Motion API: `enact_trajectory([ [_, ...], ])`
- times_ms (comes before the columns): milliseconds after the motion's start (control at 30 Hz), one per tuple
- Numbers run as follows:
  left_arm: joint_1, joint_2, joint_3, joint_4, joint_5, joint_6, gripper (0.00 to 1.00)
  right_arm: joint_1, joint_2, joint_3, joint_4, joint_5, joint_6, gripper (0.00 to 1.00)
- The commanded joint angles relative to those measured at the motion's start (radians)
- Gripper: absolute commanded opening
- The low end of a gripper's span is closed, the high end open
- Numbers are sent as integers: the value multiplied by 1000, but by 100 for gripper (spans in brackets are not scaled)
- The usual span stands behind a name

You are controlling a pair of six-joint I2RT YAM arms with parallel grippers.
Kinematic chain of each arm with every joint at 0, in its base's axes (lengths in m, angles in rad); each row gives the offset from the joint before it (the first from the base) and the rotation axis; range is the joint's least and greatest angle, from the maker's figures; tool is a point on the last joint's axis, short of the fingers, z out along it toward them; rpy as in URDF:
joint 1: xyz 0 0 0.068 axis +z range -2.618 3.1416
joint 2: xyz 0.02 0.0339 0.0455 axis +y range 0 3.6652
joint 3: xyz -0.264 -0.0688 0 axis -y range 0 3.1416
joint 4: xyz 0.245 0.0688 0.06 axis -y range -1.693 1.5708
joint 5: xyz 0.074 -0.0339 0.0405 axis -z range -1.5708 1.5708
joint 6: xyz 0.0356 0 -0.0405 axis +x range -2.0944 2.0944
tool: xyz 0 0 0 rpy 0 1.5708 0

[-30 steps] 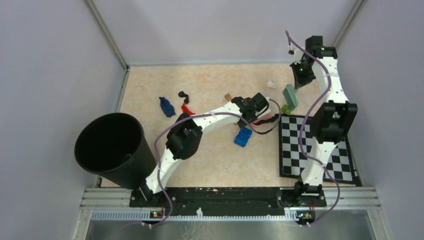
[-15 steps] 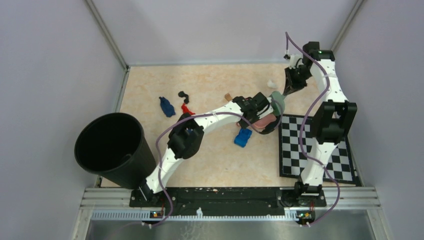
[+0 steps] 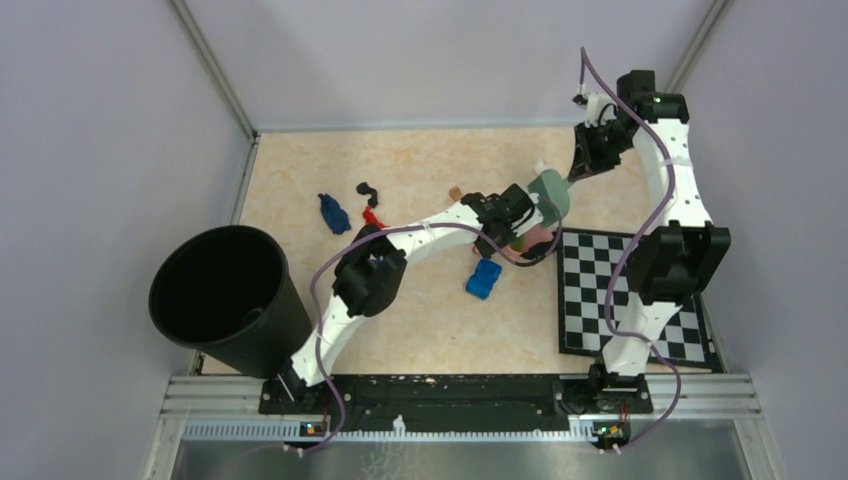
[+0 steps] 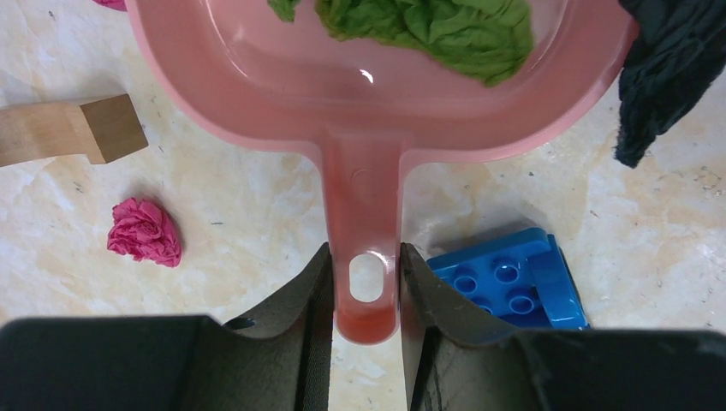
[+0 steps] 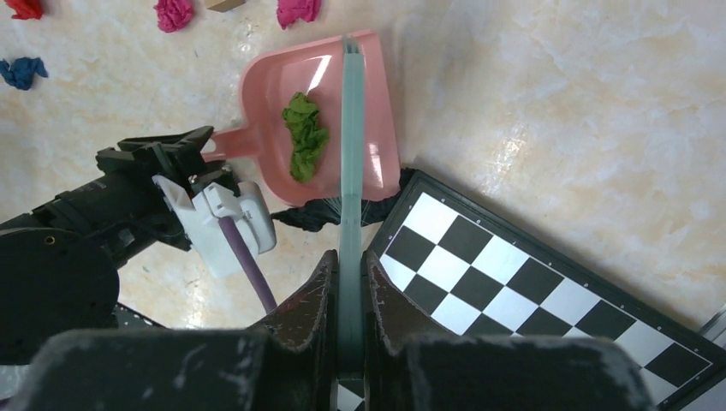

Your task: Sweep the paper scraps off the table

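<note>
My left gripper (image 4: 365,265) is shut on the handle of a pink dustpan (image 4: 368,94) that rests on the table (image 3: 420,170). A crumpled green paper scrap (image 4: 445,30) lies inside the pan. My right gripper (image 5: 349,265) is shut on a flat grey-green brush (image 5: 351,154), whose edge stands across the dustpan's mouth (image 5: 377,137). A black scrap (image 4: 663,68) lies by the pan's right side and a magenta scrap (image 4: 144,231) to its left. Further left on the table are blue (image 3: 333,213), black (image 3: 368,189) and red (image 3: 374,217) scraps.
A blue toy brick (image 4: 509,278) sits right beside the dustpan handle. A wooden block (image 4: 64,128) lies left of the pan. The chequered board (image 3: 600,320) covers the table's right front. A tall black bin (image 3: 225,295) stands at the left front corner.
The right arm swung the brush leftward from near the board's corner to the dustpan's mouth. The green scrap went from the table into the pan. The blue brick shifted slightly left.
</note>
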Motion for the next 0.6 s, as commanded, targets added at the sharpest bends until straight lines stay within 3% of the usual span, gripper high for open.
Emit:
enact_trajectory([
  [0,14,-79,-79,72,16,-21,0,8,-53,58,-15,-26,-10,0],
  [233,11,-111,-80,-54,-25,82,0,17,-124,-56,-40,105,-69,0],
  [433,11,-154,-129,-84,-2,127,0,103,-210,-217,47,214,-63,0],
  [567,11,-150,-120,-96,1,134,0,136,-202,-276,73,211,-34,0],
])
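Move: The right hand, gripping the brush, has the black paper scrap some 21 cm below it, about 4 cm back and 2 cm to its left. The green scrap in the pan is about 2 cm back and 8 cm left of that hand; the checkerboard's middle, 14 cm back and 15 cm right. From the left hand on the pan handle, the black scrap is 14 cm right and 1 cm ahead, the green one 9 cm right and 3 cm ahead, the blue block 7 cm back and 1 cm right. Back by about 5 cm and a little down, after a brief near-pause, the right hand carries the brush towards the black scrap between pan and checkerboard, tilting some 10 degrees so that its left side sinks. Meanwhile the left hand draws the pan about 3.5 cm left, away from the board, and slightly back, its left side tipping up a little. Both keep their grips. ##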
